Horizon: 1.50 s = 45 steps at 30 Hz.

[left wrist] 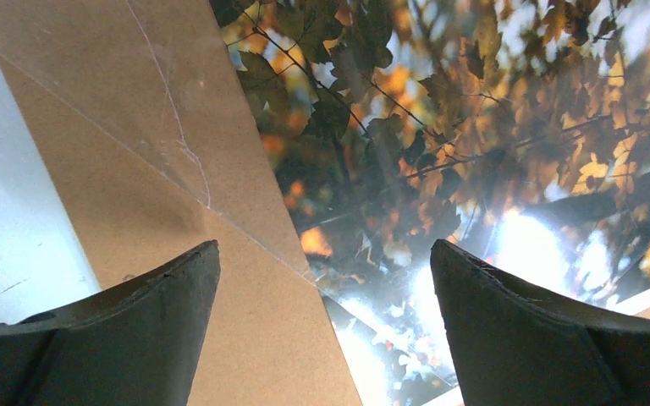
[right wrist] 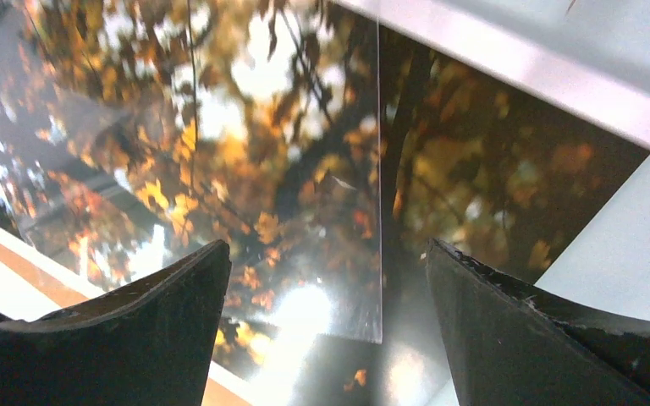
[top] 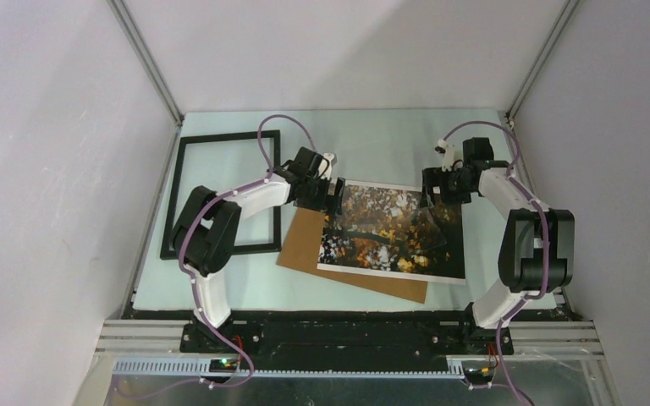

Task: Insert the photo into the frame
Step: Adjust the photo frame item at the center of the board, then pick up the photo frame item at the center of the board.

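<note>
The photo [top: 389,233] of autumn trees lies face up mid-table, partly on a brown backing board [top: 305,245]. A clear pane [left wrist: 178,101] rests over the photo [left wrist: 474,127] and the board [left wrist: 245,338]; its corner also shows in the right wrist view, pane [right wrist: 288,169] on photo [right wrist: 474,169]. The black frame [top: 178,199] lies at the left of the table, away from the photo. My left gripper [top: 332,193] [left wrist: 323,247] hovers open over the photo's upper left edge. Open too, my right gripper [top: 436,190] [right wrist: 328,245] is above the upper right part.
The pale table top [top: 389,139] is boxed in by white walls, with metal posts at both back corners. The left arm's forearm reaches over the frame's right side. A bright glare spot lies on the glossy print under the right gripper.
</note>
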Each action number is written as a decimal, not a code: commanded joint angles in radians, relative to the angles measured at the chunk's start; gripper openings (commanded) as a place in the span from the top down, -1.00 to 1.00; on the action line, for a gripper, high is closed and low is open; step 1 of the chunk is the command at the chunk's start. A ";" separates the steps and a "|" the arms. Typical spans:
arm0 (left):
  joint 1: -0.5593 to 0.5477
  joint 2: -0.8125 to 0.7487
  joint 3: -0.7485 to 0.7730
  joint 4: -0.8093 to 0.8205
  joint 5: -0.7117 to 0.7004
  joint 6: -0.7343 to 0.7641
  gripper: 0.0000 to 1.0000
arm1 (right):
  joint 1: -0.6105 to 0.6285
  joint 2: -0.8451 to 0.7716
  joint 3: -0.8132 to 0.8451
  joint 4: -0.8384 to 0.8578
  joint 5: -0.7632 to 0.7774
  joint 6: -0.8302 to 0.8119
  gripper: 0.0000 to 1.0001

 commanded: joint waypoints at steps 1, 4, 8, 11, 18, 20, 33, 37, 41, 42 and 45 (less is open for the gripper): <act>0.002 -0.103 0.001 0.005 -0.022 0.048 -0.97 | 0.004 0.049 0.100 0.123 -0.010 0.061 -0.79; 0.002 -0.112 -0.019 0.005 -0.008 0.026 -0.97 | 0.004 0.147 0.171 0.135 -0.043 0.090 -0.78; 0.001 -0.121 -0.044 0.006 0.010 -0.019 -0.97 | 0.004 0.269 0.306 0.137 -0.076 0.117 -0.76; 0.002 -0.124 -0.054 0.006 0.016 -0.041 -0.97 | 0.005 0.376 0.408 0.098 -0.102 0.125 -0.76; 0.000 -0.116 -0.081 0.012 0.032 -0.112 -0.97 | 0.040 0.516 0.566 0.041 -0.167 0.156 -0.74; 0.000 -0.106 -0.088 0.023 0.039 -0.124 -0.97 | 0.049 0.537 0.578 0.037 -0.176 0.160 -0.74; -0.002 -0.038 -0.101 0.078 0.092 -0.189 -0.97 | 0.059 0.609 0.624 -0.044 -0.266 0.203 -0.72; -0.007 -0.012 -0.096 0.105 0.112 -0.197 -0.97 | 0.053 0.597 0.594 -0.048 -0.274 0.195 -0.71; -0.008 0.004 -0.092 0.120 0.128 -0.194 -0.97 | 0.035 0.584 0.563 -0.052 -0.328 0.195 -0.71; -0.008 0.007 -0.092 0.123 0.132 -0.193 -0.97 | 0.026 0.581 0.552 -0.053 -0.340 0.195 -0.71; -0.007 0.010 -0.092 0.132 0.138 -0.187 -0.97 | 0.017 0.563 0.529 -0.053 -0.398 0.197 -0.70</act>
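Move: The right hand hangs over the photo's right part. The photo's middle is about 13 cm to its left, 8 cm back and 5 cm below, and the middle of the board partly under it about 22 cm left and 14 cm back. From the left hand, low over the photo's left edge, the photo's middle is some 17 cm right and 7 cm back, the board's middle 8 cm right and 14 cm back, and the empty frame's middle 29 cm left and 5 cm ahead. The right hand swings forward about 14 cm across the photo and past its far edge, sinking some 3 cm, then shifts about 6 cm left and eases slightly back, rolling some 20 degrees so its left side rises, its fingers staying open and low beside that edge. Meanwhile the open left hand hops up a couple of centimetres off the photo's left edge, comes down again while drawing back about 3 cm, and finally drifts slightly right to end low over the same edge. ##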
